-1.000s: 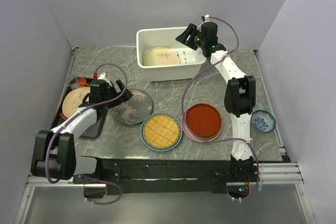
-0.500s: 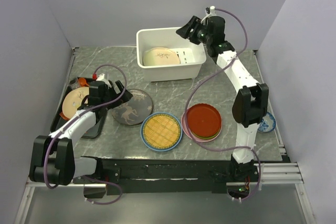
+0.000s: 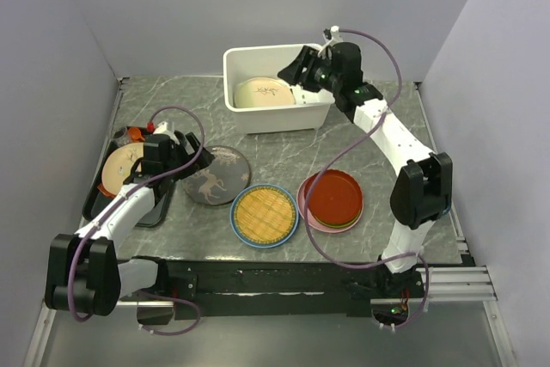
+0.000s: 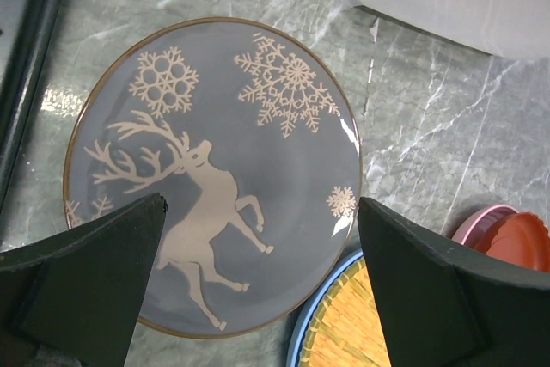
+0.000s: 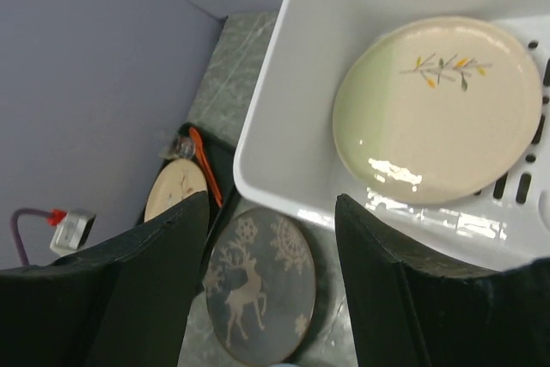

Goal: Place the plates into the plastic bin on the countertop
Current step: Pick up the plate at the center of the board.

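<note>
The white plastic bin (image 3: 258,119) stands at the back of the countertop (image 3: 284,154) with a cream leaf-sprig plate (image 3: 264,92) lying inside. My right gripper (image 3: 295,71) hovers open over the bin's right part, holding nothing; its wrist view looks down on the cream plate (image 5: 438,109) and the bin's wall (image 5: 292,109). My left gripper (image 3: 191,155) is open just above the grey deer plate (image 3: 215,178), whose face (image 4: 215,109) fills the left wrist view between the fingers (image 4: 94,290). A yellow woven disc (image 3: 264,214) rests on a blue plate (image 3: 241,231). A red plate (image 3: 333,197) tops a stack.
A flat black tray (image 3: 153,212) at the left edge holds a peach plate (image 3: 120,168) and an orange utensil (image 5: 204,165). Grey walls close in the left, back and right. The red stack (image 4: 520,242) and the disc (image 4: 344,324) lie close to the grey plate.
The right arm's elbow swung out to the right and its gripper rose and moved left over the bin. The left gripper stays open over the grey plate, hardly moved.
</note>
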Controlling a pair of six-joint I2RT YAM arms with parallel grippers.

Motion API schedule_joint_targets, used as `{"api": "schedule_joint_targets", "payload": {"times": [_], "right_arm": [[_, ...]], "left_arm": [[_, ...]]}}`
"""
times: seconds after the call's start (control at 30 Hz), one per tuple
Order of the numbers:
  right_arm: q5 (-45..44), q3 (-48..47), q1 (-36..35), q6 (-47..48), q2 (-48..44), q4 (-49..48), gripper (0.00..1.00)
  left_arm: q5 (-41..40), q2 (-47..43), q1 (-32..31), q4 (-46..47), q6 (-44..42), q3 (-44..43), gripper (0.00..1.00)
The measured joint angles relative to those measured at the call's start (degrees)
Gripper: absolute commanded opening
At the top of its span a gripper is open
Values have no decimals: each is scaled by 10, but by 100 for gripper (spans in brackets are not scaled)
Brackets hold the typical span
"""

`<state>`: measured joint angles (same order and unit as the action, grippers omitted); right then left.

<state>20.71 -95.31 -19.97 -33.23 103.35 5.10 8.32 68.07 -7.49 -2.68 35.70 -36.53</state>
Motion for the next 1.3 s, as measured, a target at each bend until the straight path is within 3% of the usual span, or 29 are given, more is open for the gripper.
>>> {"api": "schedule_joint_targets", "payload": {"times": [0.33, 1.3], "right_arm": [[1, 103, -29, 6, -66, -6, 68], [25, 243, -114, -13, -23, -66, 67]], "left_arm": [[-19, -12, -1, -17, 16, 7, 99], [-113, 19, -1, -63, 30, 25, 99]]}}
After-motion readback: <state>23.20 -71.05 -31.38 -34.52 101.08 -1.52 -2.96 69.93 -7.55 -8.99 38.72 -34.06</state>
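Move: The gray plate, flat at the board's centre, lies about 22 cm left of the right hand, 15 cm nearer the base and some 32 cm below. The white bin's middle is 8 cm ahead and 2 cm left, about 25 cm below; the pie-patterned plate is 28 cm back and 7 cm left, the red plates 23 cm back and 14 cm right, both about as low as the gray plate. From the left hand, the gray plate's middle is about 12 cm below, 1 cm ahead and 2 cm right. Down, back and to the left, the empty right hand comes away from above the bin towards the gray plate, sinking nearly 15 cm while drawing back about 11; it tips downward some 15 degrees, turns a little counter-clockwise and keeps its fingers part open. Down and left too, the wide-open left hand shifts a few centimetres towards the tray side of the plate, also tipping down and turning counter-clockwise. ##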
